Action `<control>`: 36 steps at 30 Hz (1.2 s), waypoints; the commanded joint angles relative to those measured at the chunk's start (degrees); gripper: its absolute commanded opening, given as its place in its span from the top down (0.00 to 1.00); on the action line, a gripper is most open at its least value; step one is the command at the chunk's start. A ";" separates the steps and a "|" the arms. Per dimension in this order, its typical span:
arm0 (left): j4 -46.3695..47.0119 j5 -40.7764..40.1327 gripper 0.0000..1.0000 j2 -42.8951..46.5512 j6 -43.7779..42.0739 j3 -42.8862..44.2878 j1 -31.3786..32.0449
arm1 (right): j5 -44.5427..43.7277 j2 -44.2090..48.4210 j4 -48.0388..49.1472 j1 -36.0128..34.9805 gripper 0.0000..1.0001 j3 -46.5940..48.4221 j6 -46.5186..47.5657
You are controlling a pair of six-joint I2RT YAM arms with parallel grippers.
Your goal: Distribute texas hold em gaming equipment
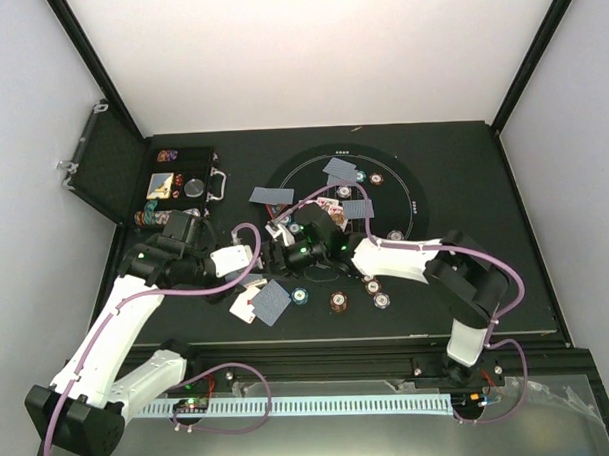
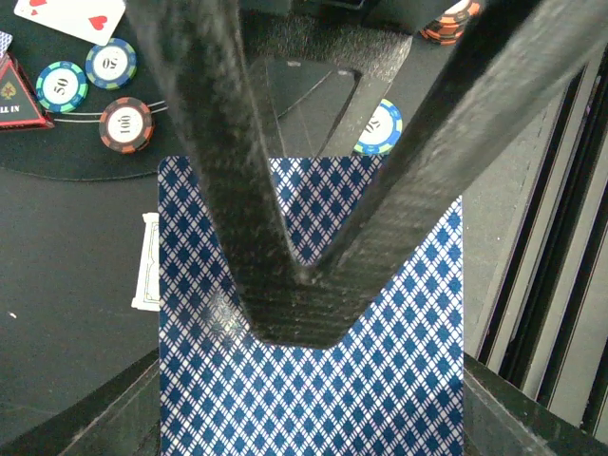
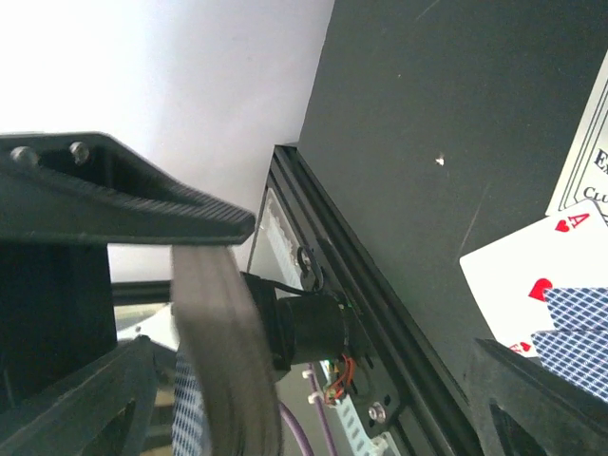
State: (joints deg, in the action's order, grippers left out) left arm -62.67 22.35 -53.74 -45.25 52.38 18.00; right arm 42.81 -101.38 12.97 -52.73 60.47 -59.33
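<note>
My left gripper is shut on a stack of playing cards with blue diamond backs; its fingers hold the stack by its sides, and my right gripper's finger makes a V over the top card. From above, that gripper sits at the near left of the round mat. My right gripper faces it, almost touching. In the right wrist view the right gripper stands open, and a blurred card edge runs close to its left finger. Loose cards and striped chips lie around both grippers.
An open black case with chips stands at the back left, its lid leaning outward. More cards and chips lie on the mat. Chips, a face-up heart card and a face-up ace lie near. The table's front rail is close.
</note>
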 commanded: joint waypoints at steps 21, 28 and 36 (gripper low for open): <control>0.25 1.72 0.98 0.62 0.08 2.17 -0.16 | 5.33 -1.02 8.30 4.43 0.54 -3.10 -3.05; 0.32 1.55 0.98 0.68 0.08 1.92 -0.16 | 4.27 2.35 5.61 5.18 0.79 -4.74 -1.55; 0.62 1.20 0.98 0.48 0.08 1.39 -0.16 | 3.32 6.08 2.22 7.05 0.93 -6.00 0.25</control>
State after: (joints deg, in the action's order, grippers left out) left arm -62.70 22.52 -53.74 -45.25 53.01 18.00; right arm 48.21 -97.25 19.09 -47.16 55.92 -60.64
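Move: The card deck is still gripped in my left hand, its middle about 2 cm to the right of that hand's point and 1 cm lower. From my open right hand, whose fingers already straddle the deck's free end, the deck's middle lies some 3 cm to the left and 1 cm below, level fore and aft. About 13 cm below my right hand, and roughly 7 cm back, are a face-down card straight behind, the face-up hearts 6 cm left and the blue chip stack 7 cm right. My right hand first eases about 1.5 cm further left and slightly down over the deck while its fingers start closing. They shut almost fully, pinching the top card, and I draw it right some 4 cm, rising about 3 cm and going a little forward. My left hand stays put and keeps its grip on the deck. ##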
